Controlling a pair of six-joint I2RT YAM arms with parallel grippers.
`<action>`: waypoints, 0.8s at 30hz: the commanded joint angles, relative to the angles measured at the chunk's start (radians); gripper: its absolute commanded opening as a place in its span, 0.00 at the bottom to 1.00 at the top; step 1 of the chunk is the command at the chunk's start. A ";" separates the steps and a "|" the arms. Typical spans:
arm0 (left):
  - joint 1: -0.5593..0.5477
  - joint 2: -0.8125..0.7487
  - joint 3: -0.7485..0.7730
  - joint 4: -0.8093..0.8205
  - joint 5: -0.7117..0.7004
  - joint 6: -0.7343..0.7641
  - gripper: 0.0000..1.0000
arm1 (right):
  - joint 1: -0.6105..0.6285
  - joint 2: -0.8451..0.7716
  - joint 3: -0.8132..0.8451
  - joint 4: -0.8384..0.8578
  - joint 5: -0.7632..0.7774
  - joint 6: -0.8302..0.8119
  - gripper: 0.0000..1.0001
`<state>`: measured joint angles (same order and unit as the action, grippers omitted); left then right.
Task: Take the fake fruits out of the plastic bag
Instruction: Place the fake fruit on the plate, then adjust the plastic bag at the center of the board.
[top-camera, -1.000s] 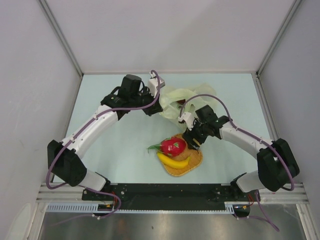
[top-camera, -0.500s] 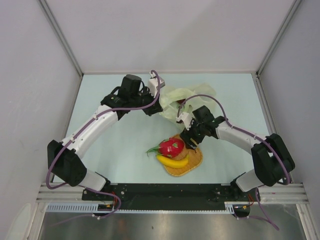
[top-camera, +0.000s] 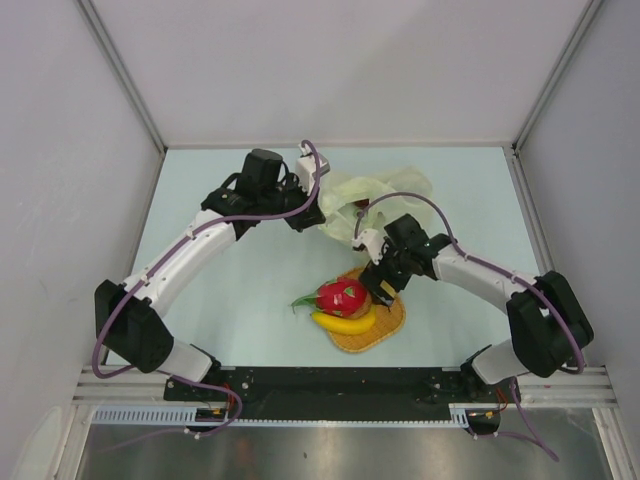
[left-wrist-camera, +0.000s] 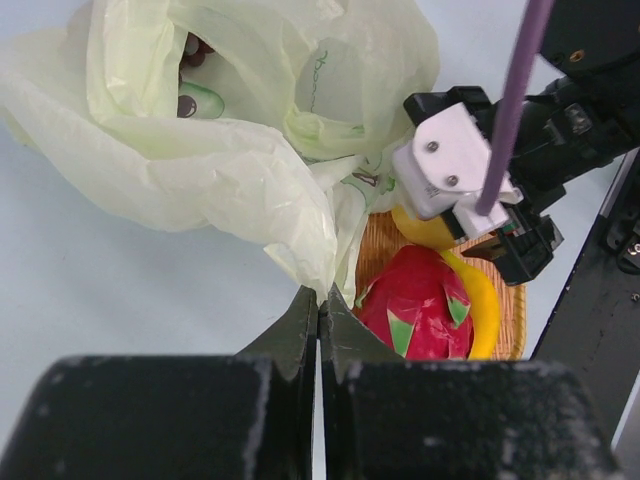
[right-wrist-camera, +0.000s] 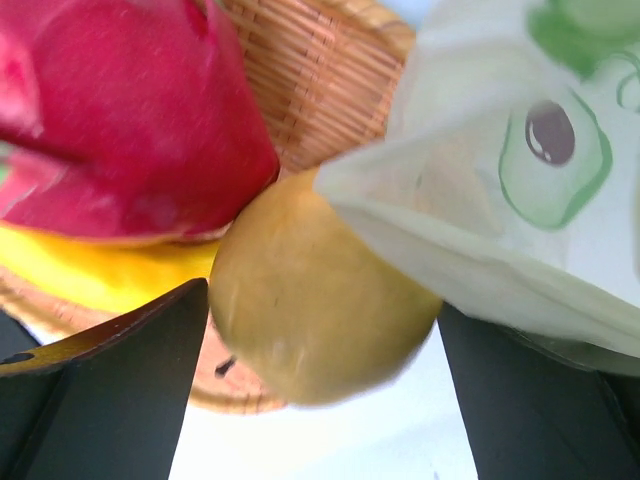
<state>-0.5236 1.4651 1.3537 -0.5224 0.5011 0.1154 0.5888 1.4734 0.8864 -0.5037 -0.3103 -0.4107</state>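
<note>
The plastic bag (top-camera: 372, 192) lies crumpled at the back of the table. My left gripper (left-wrist-camera: 320, 297) is shut on a corner of the plastic bag (left-wrist-camera: 210, 170). Dark grapes (left-wrist-camera: 192, 52) show inside it. A red dragon fruit (top-camera: 342, 296) and a banana (top-camera: 345, 323) lie on the roughly square woven mat (top-camera: 390, 322). My right gripper (right-wrist-camera: 322, 300) hangs low over the mat's back edge, jaws wide open. The yellow lemon (right-wrist-camera: 300, 335) sits blurred between its fingers, beside the dragon fruit (right-wrist-camera: 130, 120), with a flap of bag (right-wrist-camera: 500, 200) draped over it.
White walls enclose the pale table on three sides. The black base rail (top-camera: 340, 385) runs along the near edge. My right gripper (left-wrist-camera: 500, 235) shows in the left wrist view, above the mat (left-wrist-camera: 385, 240) and close to the bag's lower edge.
My right gripper has shifted slightly left over the mat and its jaws have spread wider around the lemon. The left arm has stayed still, shut on the bag.
</note>
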 joint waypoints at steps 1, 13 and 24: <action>0.008 -0.009 0.012 0.021 0.022 0.015 0.00 | -0.015 -0.102 0.051 -0.093 0.008 0.012 1.00; 0.008 0.001 0.030 0.015 0.019 0.017 0.00 | -0.128 -0.184 0.247 0.060 0.103 0.248 0.85; 0.008 -0.014 0.047 0.012 0.021 0.017 0.00 | -0.132 0.149 0.404 0.269 0.036 0.403 0.44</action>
<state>-0.5205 1.4662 1.3590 -0.5259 0.5014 0.1154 0.4484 1.5715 1.1969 -0.3462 -0.2398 -0.1028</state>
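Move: The plastic bag, loosely spread, has its middle about 16 cm ahead of the right hand, 1 cm left and slightly higher, around 3 cm. The yellow fruit sits right between the open right fingers, 1 cm below the hand point; the red dragon fruit is some 9 cm left and 2 cm back, the banana 9 cm left and 8 cm back. From the left hand, the bag's middle is about 12 cm right, 3 cm ahead and 12 cm below. The yellow fruit is already free between the wide-open right fingers, which come away from it as the hand rises about 15 cm. The hand arcs forward to the bag, some 13 cm in all, turning about 25 degrees clockwise, sinks roughly 5 cm over it and half closes its fingers; contact can't be seen. The left fingers keep their pinch on the bag's edge, motionless. ##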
